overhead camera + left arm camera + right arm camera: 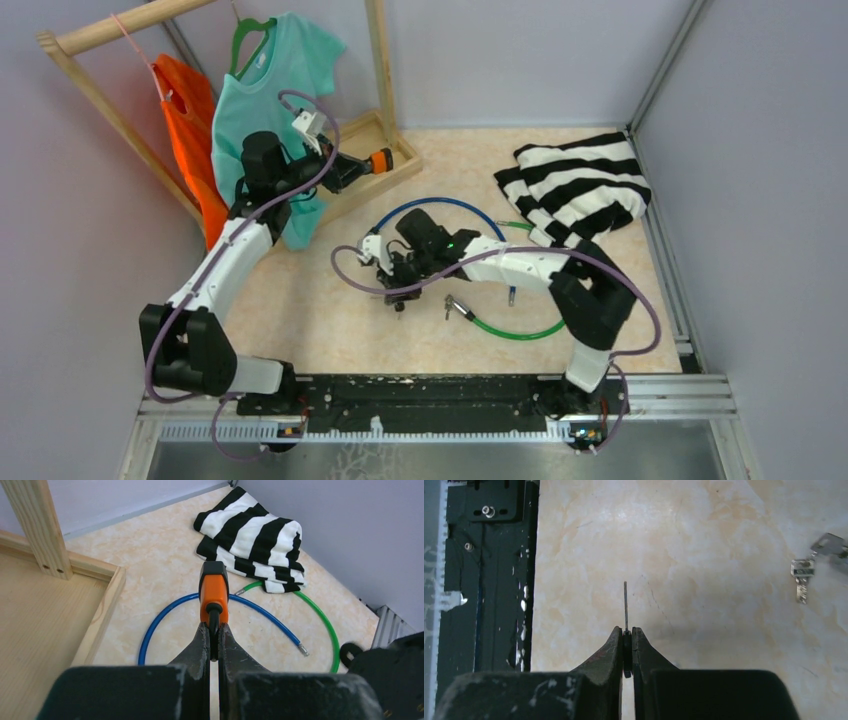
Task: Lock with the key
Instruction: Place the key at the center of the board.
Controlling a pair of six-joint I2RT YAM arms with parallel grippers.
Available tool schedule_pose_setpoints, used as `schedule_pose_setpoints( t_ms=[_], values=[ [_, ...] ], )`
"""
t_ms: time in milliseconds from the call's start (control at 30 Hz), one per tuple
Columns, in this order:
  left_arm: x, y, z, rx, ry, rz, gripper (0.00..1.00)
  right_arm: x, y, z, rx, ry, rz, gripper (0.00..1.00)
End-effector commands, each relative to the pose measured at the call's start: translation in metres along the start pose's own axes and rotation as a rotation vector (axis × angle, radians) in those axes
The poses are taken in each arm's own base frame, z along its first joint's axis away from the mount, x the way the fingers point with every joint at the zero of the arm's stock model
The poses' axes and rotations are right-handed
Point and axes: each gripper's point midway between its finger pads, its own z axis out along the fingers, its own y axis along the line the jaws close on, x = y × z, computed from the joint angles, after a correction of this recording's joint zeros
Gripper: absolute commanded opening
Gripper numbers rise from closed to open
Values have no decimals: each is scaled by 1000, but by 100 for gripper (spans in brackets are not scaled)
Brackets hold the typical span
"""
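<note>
My left gripper (213,628) is shut on the black stem of an orange and black lock (214,587). It holds the lock in the air near the wooden rack base, and the lock (380,160) points right in the top view. My right gripper (626,631) is shut on the key (625,605). The key shows edge-on, with its thin blade sticking out ahead of the fingertips above the floor. In the top view the right gripper (397,293) hangs low over the middle of the floor, well apart from the lock.
Spare keys (802,575) on a ring lie on the floor right of the right gripper. A blue cable (165,615) and a green cable (325,625) curl on the floor. A striped cloth (575,185) lies at back right. The wooden rack (375,60) holds shirts at back left.
</note>
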Motion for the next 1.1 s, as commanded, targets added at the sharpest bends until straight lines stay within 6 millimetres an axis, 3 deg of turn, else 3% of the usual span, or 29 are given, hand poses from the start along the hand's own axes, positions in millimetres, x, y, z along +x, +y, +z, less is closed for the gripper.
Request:
schedule_pose_setpoints(
  t_ms=[0,367,567,800,900,1067],
  values=[
    [-36,-14,-10,35,-94,-4,0,-42,4,37,-21,-75,7,6],
    [-39,-18,-23,37,-122,17,0,-46,-6,91,-57,-27,91,8],
    [-34,-19,-25,42,-109,49,0,-43,-3,99,-65,9,115,27],
    [-23,-21,-29,53,-65,97,0,-36,-2,67,-5,47,14,55],
    [-10,-22,-32,65,-27,123,0,-26,2,39,20,63,-57,64],
    [28,-28,-39,141,85,165,0,-8,6,-18,46,57,-123,68]
  ],
)
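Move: The right hand holds the small black keys; their resting spot on the bare board lies about 8 cm to its left, 1 cm back and 7 cm below. At board level, the green cable's lock is some 12 cm right and 2 cm ahead, the blue cable's lock about 15 cm ahead and 6 cm left. From the left hand, still holding the orange padlock, the spot is roughly 21 cm back, 1 cm left and 27 cm below. Right hand carries the keys 9 cm left, 5 down, opens, backs off rightward; left hand drifts back 3 cm. ##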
